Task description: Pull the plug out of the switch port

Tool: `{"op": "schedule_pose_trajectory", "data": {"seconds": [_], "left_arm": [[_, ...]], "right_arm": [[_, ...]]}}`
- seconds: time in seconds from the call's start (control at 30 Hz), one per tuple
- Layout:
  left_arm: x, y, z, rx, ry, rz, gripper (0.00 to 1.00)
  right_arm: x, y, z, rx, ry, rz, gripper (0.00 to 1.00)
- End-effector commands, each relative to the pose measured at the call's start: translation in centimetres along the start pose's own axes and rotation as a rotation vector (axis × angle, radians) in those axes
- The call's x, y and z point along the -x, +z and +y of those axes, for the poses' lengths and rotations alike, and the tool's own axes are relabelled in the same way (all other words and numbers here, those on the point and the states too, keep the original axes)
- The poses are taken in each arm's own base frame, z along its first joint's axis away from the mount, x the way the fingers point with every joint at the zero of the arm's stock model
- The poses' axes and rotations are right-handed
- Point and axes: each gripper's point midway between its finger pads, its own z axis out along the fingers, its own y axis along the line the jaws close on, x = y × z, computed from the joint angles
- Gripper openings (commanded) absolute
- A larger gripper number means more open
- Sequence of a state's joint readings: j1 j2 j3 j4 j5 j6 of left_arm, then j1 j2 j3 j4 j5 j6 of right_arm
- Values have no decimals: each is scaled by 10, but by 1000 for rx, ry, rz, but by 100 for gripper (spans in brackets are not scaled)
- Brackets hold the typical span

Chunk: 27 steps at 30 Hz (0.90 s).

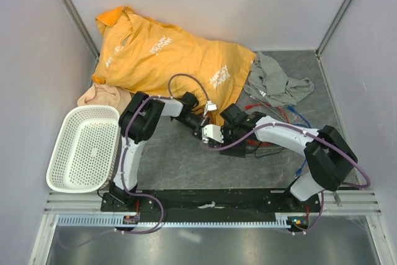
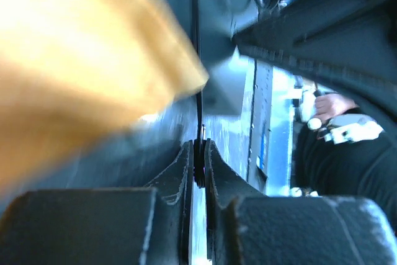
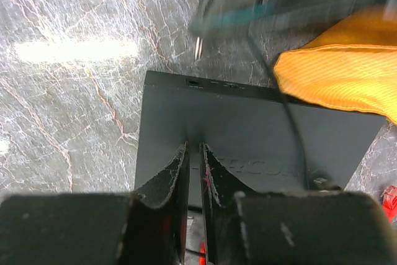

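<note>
The switch (image 3: 248, 134) is a flat matte-black slab on the marble table, and its small port (image 3: 193, 82) sits open in the far edge. My right gripper (image 3: 193, 147) is shut, with its fingertips pressed on the slab's top and nothing between them. The plug (image 2: 200, 167) is pinched in my shut left gripper (image 2: 200, 147), and its thin black cable (image 2: 196, 41) runs away from the jaws. In the right wrist view the plug's metal tip (image 3: 197, 48) hangs blurred just off the port, apart from it. In the top view both grippers meet at the table's middle.
An orange shirt (image 1: 167, 54) lies at the back left, and its edge comes close to the switch (image 3: 347, 72). A grey cloth (image 1: 276, 82) lies at the back right, with red and blue cables (image 1: 291, 116) beside it. A white perforated basket (image 1: 84, 147) stands at the left.
</note>
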<state>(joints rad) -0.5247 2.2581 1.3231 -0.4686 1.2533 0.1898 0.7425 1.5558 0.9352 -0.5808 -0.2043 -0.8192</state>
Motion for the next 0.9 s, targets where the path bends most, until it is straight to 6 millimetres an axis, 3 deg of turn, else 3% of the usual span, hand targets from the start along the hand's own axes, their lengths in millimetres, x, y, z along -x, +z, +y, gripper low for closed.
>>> {"op": "schedule_pose_trajectory", "data": {"seconds": [0.0, 0.07, 0.17, 0.27, 0.33, 0.37, 0.4, 0.53, 0.73, 0.87], "left_arm": [[-8, -35, 7, 65, -42, -75, 2], [-4, -44, 0, -12, -85, -124, 2], [-7, -42, -7, -65, -87, -118, 2], [6, -44, -34, -71, 4, -120, 2], [16, -49, -48, -70, 30, -133, 2], [21, -51, -53, -70, 23, -137, 2], [23, -52, -56, -69, 25, -138, 2], [38, -57, -71, -30, 23, -133, 2], [42, -63, -85, -46, 31, -108, 2], [41, -64, -97, -80, 56, -112, 1]], "right_arm": [[-50, 19, 35, 118, 14, 166, 20], [-51, 19, 36, 119, 16, 166, 20], [-50, 19, 35, 115, 18, 162, 20], [-42, 16, 30, 103, 22, 146, 22], [-23, 5, 19, 76, 43, 99, 30], [-13, -1, 14, 61, 59, 73, 45], [7, -11, 1, 35, 69, 14, 49], [53, -50, -15, -21, 87, -137, 61], [66, -69, -42, -142, 62, -173, 63], [63, -58, -38, -110, 64, -176, 67]]}}
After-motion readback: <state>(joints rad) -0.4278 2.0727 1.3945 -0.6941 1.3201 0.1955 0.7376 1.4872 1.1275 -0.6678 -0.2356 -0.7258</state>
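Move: The left hand already has the black plug out of the switch; the port it came from lies about 4 cm to its right and 1 cm back, nearly level, and the switch's middle about 9 cm right and 2 cm ahead. The right fingers are on the switch's top: its middle lies some 3 cm ahead, 1 cm right and 2 cm below, the port about 4 cm left of that hand, level fore and aft. The orange cloth's corner sits roughly 5 cm farther out than the port and 1 cm left of it. The left hand, still pinching the plug at its cable end, carries it away from the port, first about 3.5 cm to the left and then up some 9 cm, drifting a little forward, with the fingers staying shut. The right hand keeps its fingertips down on the switch until the plug is well clear, then spreads its fingers to more than half open and lifts off, rising about 7.5 cm while easing left and forward and tilting slightly. ##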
